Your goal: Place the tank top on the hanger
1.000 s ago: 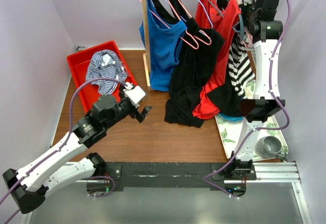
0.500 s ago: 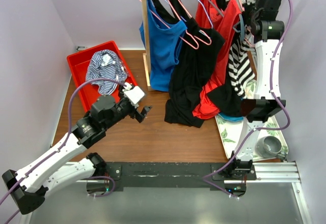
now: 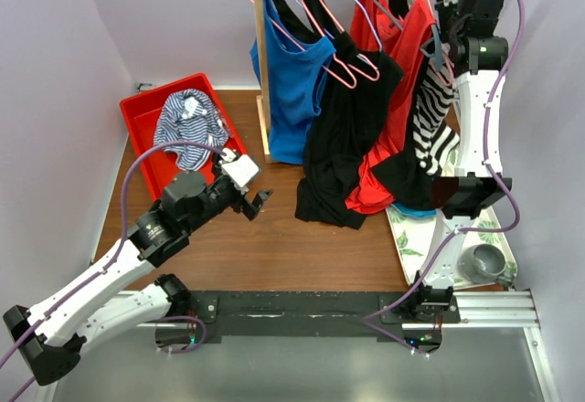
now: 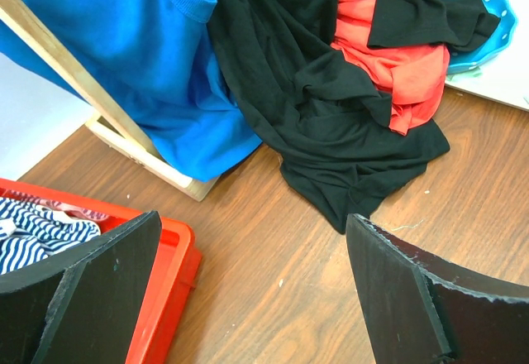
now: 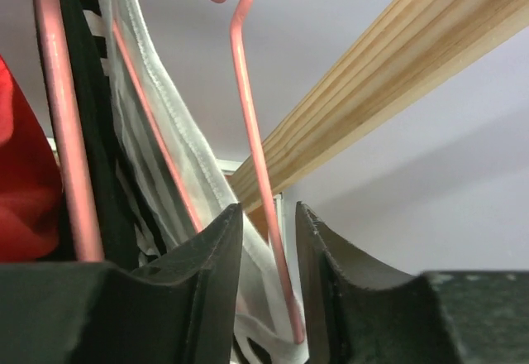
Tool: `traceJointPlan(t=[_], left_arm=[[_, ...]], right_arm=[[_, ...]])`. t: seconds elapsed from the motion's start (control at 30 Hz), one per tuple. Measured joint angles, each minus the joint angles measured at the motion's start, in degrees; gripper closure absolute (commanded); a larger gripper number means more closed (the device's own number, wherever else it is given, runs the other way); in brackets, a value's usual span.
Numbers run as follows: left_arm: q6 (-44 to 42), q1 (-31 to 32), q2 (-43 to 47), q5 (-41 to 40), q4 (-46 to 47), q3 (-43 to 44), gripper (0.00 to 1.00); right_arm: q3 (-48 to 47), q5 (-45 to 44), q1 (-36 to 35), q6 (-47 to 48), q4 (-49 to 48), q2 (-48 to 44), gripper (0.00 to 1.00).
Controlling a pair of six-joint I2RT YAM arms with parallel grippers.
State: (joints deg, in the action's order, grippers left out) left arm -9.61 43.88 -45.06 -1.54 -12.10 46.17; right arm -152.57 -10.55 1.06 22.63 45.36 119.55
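The tank top (image 3: 430,119), boldly striped black and white, hangs at the right end of the wooden rail (image 5: 388,74) among other garments. In the right wrist view its fabric (image 5: 157,132) drapes over the pink hanger (image 5: 248,116), whose hook rises toward the rail. My right gripper (image 3: 445,20) is up at the rail, open. The hanger's wire passes through the narrow gap between its jaws (image 5: 269,208) with room on both sides. My left gripper (image 3: 259,203) hovers well above the table, wide open and empty (image 4: 252,217).
A red bin (image 3: 137,114) holds a thin blue-striped garment (image 3: 187,123) at the left. A wooden post (image 3: 261,55) stands at the back. A blue top (image 3: 292,82), a black top (image 3: 343,137) and a red garment (image 3: 402,64) hang down to the table. A grey cup (image 3: 483,262) sits at the right.
My right gripper's jaws have parted from the pink hanger wire. The striped tank top has settled slightly to the right. The left arm has not moved.
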Motion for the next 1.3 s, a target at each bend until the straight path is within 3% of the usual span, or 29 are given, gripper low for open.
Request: traceJointPlan(t=[0.2, 0.4, 0.6, 0.83, 1.0, 1.3], left_arm=[[0.02, 0.0, 0.28, 0.0, -0.28, 0.0, 0.0], [0.79, 0.0, 0.46, 0.0, -0.46, 0.26, 0.0], [2.82, 0.0, 0.22, -0.33, -0.72, 2.91, 0.0], [8.57, 0.0, -1.33, -3.45, -1.49, 10.54, 0.0], [12.26, 0.0, -2.51, -7.17, -3.93, 18.75, 0.0], [13.31, 0.0, 0.09, -9.9, -6.84, 24.26, 0.0]], right_arm=[[0.04, 1.75, 0.5, -0.59, -0.04, -0.28, 0.24], [2.82, 4.85, 3.04, -1.51, 0.13, -6.69, 0.13], [12.48, 10.36, 10.82, -4.5, -0.59, -23.43, 0.01], [33.2, 17.86, 10.84, -5.88, -0.42, -48.3, 0.01], [47.5, 15.98, 10.84, -11.41, 1.27, -63.71, 0.01], [52.98, 7.89, 10.88, -17.25, 4.44, -75.63, 0.01]])
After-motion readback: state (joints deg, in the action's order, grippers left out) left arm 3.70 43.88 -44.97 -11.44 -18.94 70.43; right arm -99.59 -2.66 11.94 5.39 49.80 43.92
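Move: Between the right hand's part-open fingers is the near arm of the pink hanger, its middle some 5 cm farther out, 2 cm left and 3 cm up; the striped tank top hangs below, about 18 cm down, 2 cm ahead and 1 cm left. The red tank top hangs roughly 13 cm to the hand's left, level in reach; the rack post stands 5 cm right, 6 cm ahead. From the left hand, the striped tank top is about 33 cm ahead, 42 cm right, slightly below. Spreading its part-open fingers wide around the hanger arm, the right hand leaves the hanger and pulls back nearly 40 cm towards its base, arching up about 13 cm and then sinking some 5, while its fingertips tilt up and the wrist rolls left side up. The empty left hand, still wide open, rises about 17 cm, drifts left late on and tips its fingers up. ##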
